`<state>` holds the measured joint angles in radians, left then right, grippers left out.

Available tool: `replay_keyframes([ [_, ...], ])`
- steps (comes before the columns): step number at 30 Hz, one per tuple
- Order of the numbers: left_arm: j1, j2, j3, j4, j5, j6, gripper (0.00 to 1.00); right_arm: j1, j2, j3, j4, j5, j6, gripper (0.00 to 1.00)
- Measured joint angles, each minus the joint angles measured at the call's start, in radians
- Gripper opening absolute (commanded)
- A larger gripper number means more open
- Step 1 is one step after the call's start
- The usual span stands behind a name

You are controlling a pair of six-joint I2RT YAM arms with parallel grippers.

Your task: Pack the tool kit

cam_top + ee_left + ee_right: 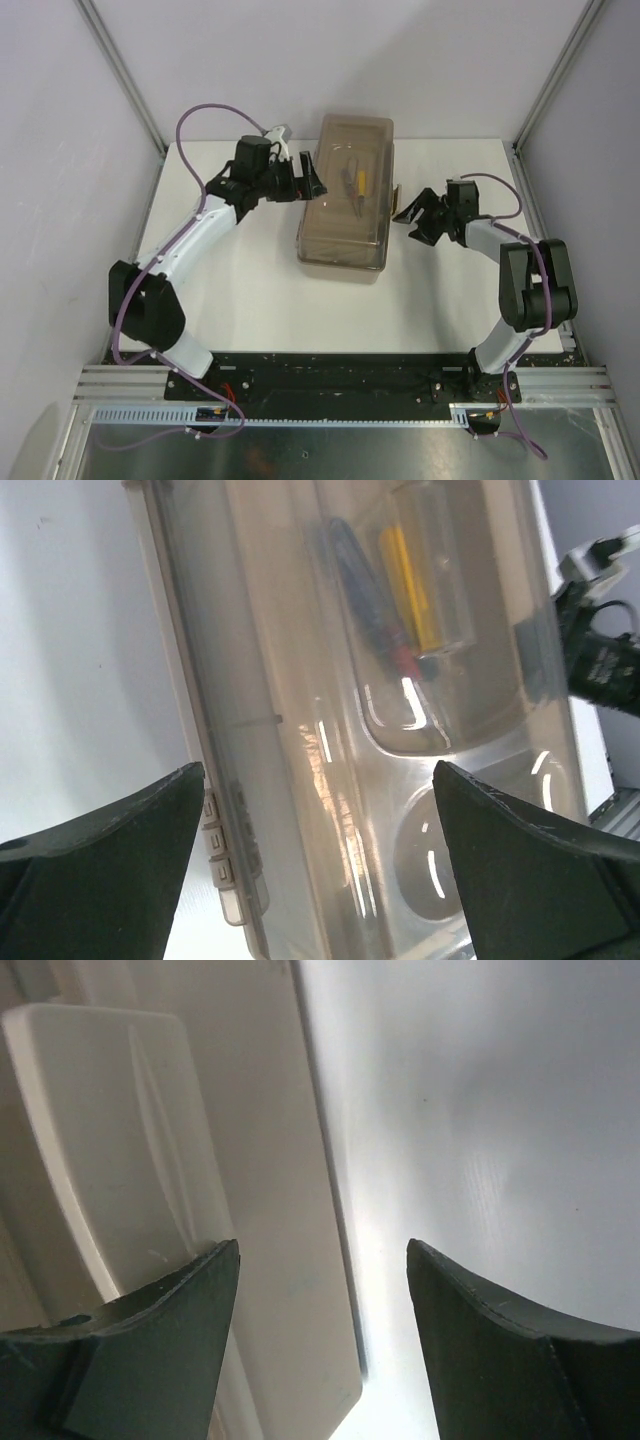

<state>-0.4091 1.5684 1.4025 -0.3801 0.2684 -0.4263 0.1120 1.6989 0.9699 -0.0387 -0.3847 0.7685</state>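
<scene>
The tool kit (345, 195) is a beige box with its translucent brownish lid down, standing mid-table. Through the lid show a yellow-handled tool (361, 181) and a dark tool with a red part (349, 190). My left gripper (312, 178) is open at the box's left side, its fingers wide over the lid (330, 730) and hinge edge (225, 850), holding nothing. The yellow handle (410, 590) shows under the lid. My right gripper (408, 212) is open at the box's right side, near the beige latch (110, 1140). Nothing lies between its fingers (170, 1330).
White table (500, 1110) surrounds the box. Grey walls with metal posts (120, 70) enclose the back and sides. The right arm's wrist (600, 660) shows beyond the box in the left wrist view.
</scene>
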Motion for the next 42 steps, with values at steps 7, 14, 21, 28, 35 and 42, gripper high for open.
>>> replay_keyframes([
  [7,0.002,0.03,-0.045,0.023,0.026,-0.003,0.99,-0.065,-0.069,-0.041,0.159,-0.198,-0.027,0.86],
  [14,0.004,0.044,-0.061,0.069,0.076,-0.011,0.99,-0.07,-0.013,-0.121,0.576,-0.357,0.161,0.9],
  [21,0.006,0.055,-0.066,0.093,0.105,-0.013,0.99,-0.077,0.158,-0.215,0.947,-0.388,0.403,0.9],
  [28,0.006,0.062,-0.071,0.111,0.122,-0.021,1.0,-0.07,0.217,-0.243,1.186,-0.389,0.55,0.92],
  [35,0.007,0.061,-0.085,0.13,0.136,-0.039,0.99,-0.059,0.37,-0.243,1.307,-0.372,0.724,0.92],
  [42,0.007,0.058,-0.088,0.134,0.131,-0.036,0.99,-0.048,0.349,-0.242,1.331,-0.325,0.735,0.92],
])
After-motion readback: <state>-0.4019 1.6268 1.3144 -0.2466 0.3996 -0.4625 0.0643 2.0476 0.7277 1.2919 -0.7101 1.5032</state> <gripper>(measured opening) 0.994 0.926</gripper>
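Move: The case's latch flap lies about 4 cm ahead of my right hand, 3 cm to its left and 2 cm higher. Beyond it, the case lid is centred some 13 cm left and 7 cm ahead of that hand. My left hand hovers at the lid's left edge: the lid's middle is about 7 cm to its right, level with it and 5 cm below, the yellow screwdriver some 9 cm right, and the latch flap roughly 18 cm right and 3 cm back. My right hand lifts about 8 cm and eases forward and left towards the latch flap, then dips and wavers to end some 4 cm up, opening its fingers wider. Meanwhile the wrist rolls and levels by about 45 degrees until the fingers face the flap. My left hand, still wide open, sinks about 3 cm onto the lid's left part and creeps 2 cm right, seeming to steady it. ##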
